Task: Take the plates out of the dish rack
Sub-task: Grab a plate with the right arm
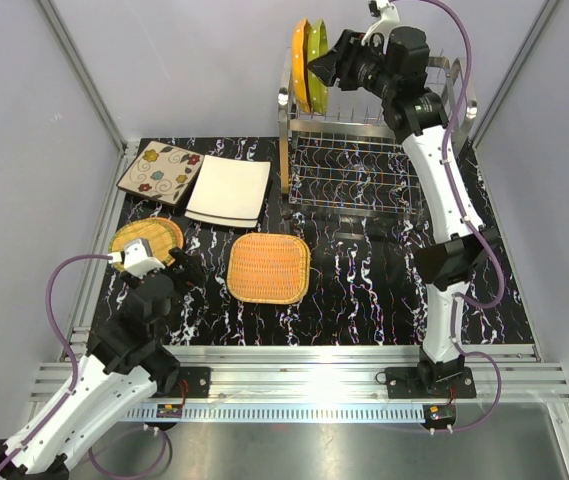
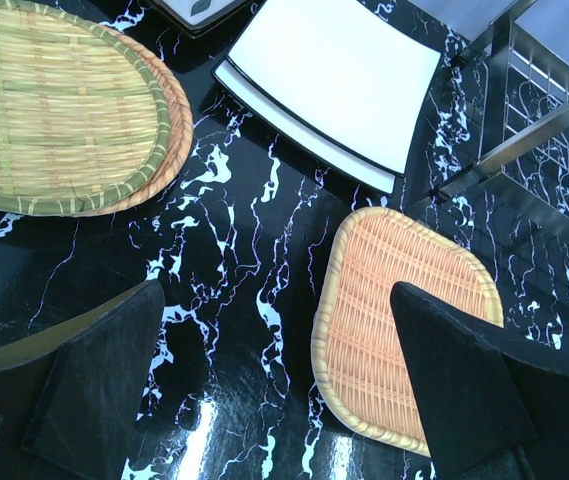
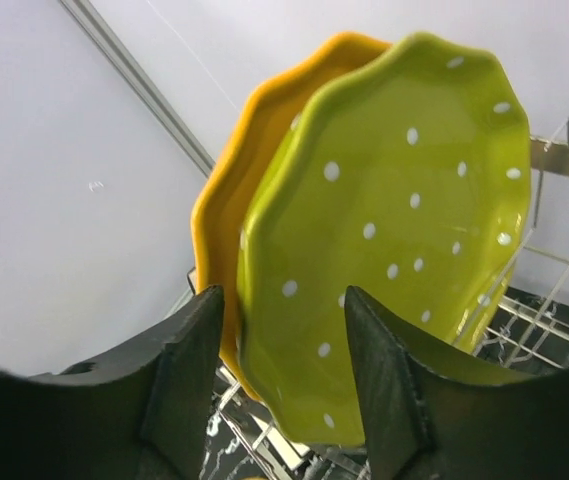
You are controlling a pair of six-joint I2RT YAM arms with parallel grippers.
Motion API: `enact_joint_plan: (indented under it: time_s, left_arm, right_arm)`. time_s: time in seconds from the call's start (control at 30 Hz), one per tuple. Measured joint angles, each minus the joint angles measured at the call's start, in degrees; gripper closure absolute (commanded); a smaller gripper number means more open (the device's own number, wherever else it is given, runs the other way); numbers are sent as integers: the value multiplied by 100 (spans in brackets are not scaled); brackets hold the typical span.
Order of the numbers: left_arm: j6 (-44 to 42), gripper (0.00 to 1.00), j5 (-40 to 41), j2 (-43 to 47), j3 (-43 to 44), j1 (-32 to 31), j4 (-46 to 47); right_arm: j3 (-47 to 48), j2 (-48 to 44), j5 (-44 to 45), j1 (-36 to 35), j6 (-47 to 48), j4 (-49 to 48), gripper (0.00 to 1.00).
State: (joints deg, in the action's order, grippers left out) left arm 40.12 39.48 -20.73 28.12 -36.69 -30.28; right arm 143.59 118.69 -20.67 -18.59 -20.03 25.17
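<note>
Two dotted plates stand upright on the top left of the steel dish rack (image 1: 364,170): a green one (image 3: 394,220) in front of an orange one (image 3: 234,190). My right gripper (image 3: 282,300) is up at them (image 1: 316,68), partly open and closing, with the green plate's lower rim between its fingers; one finger lies over the plate's face and the other is beside the orange plate's rim. My left gripper (image 2: 276,295) hovers wide open over the table (image 1: 164,268), holding nothing, between a round wicker plate (image 2: 54,110) and a rounded-square wicker plate (image 2: 394,310).
A beige floral square plate (image 1: 159,172) and stacked white square plates (image 1: 229,190) lie at the back left of the black marbled table (image 1: 364,290). The rack's lower tier holds only wire prongs. Grey walls and metal frame posts enclose the table.
</note>
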Motion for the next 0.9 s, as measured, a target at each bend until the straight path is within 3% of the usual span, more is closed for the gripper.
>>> enact_joint_plan:
  time_s: [0.33, 0.47, 0.6, 0.67, 0.9]
  left_arm:
    - [2, 1, 0, 0, -52, 0, -4]
    - [2, 1, 0, -4, -52, 0, -2]
    - [2, 1, 0, -39, -52, 0, 7]
    - [2, 1, -2, -55, -52, 0, 9]
    - [2, 1, -2, -66, -52, 0, 26]
  right_arm:
    - [219, 251, -59, -66, -181, -284, 58]
    - [247, 278, -133, -76, -227, -313, 71]
    - [295, 278, -129, -83, -208, -302, 93]
    - [304, 278, -125, -83, -210, -304, 99]
    - [210, 275, -68, -85, -376, -667, 100]
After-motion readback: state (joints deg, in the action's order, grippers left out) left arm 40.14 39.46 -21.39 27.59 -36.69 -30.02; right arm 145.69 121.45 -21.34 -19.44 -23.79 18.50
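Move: The green plate stands on edge in the rack, its middle about 9 cm ahead of my right hand, 2 cm to the left and nearly level; its near rim is right at the open fingers. The orange plate is close behind it, roughly 9 cm ahead, 5 cm left and also about level. From my left hand, the green plate lies some 39 cm ahead, 28 cm right and 29 cm higher. I shut my right fingers from over half open to about a quarter, pinching the green plate's near rim, one finger slipped in on the orange plate's side and the other on the open face. Meanwhile the hand eases about 1.5 cm left onto the rim, then rises about 1 cm, rolling roughly 5 degrees with its left side up. ##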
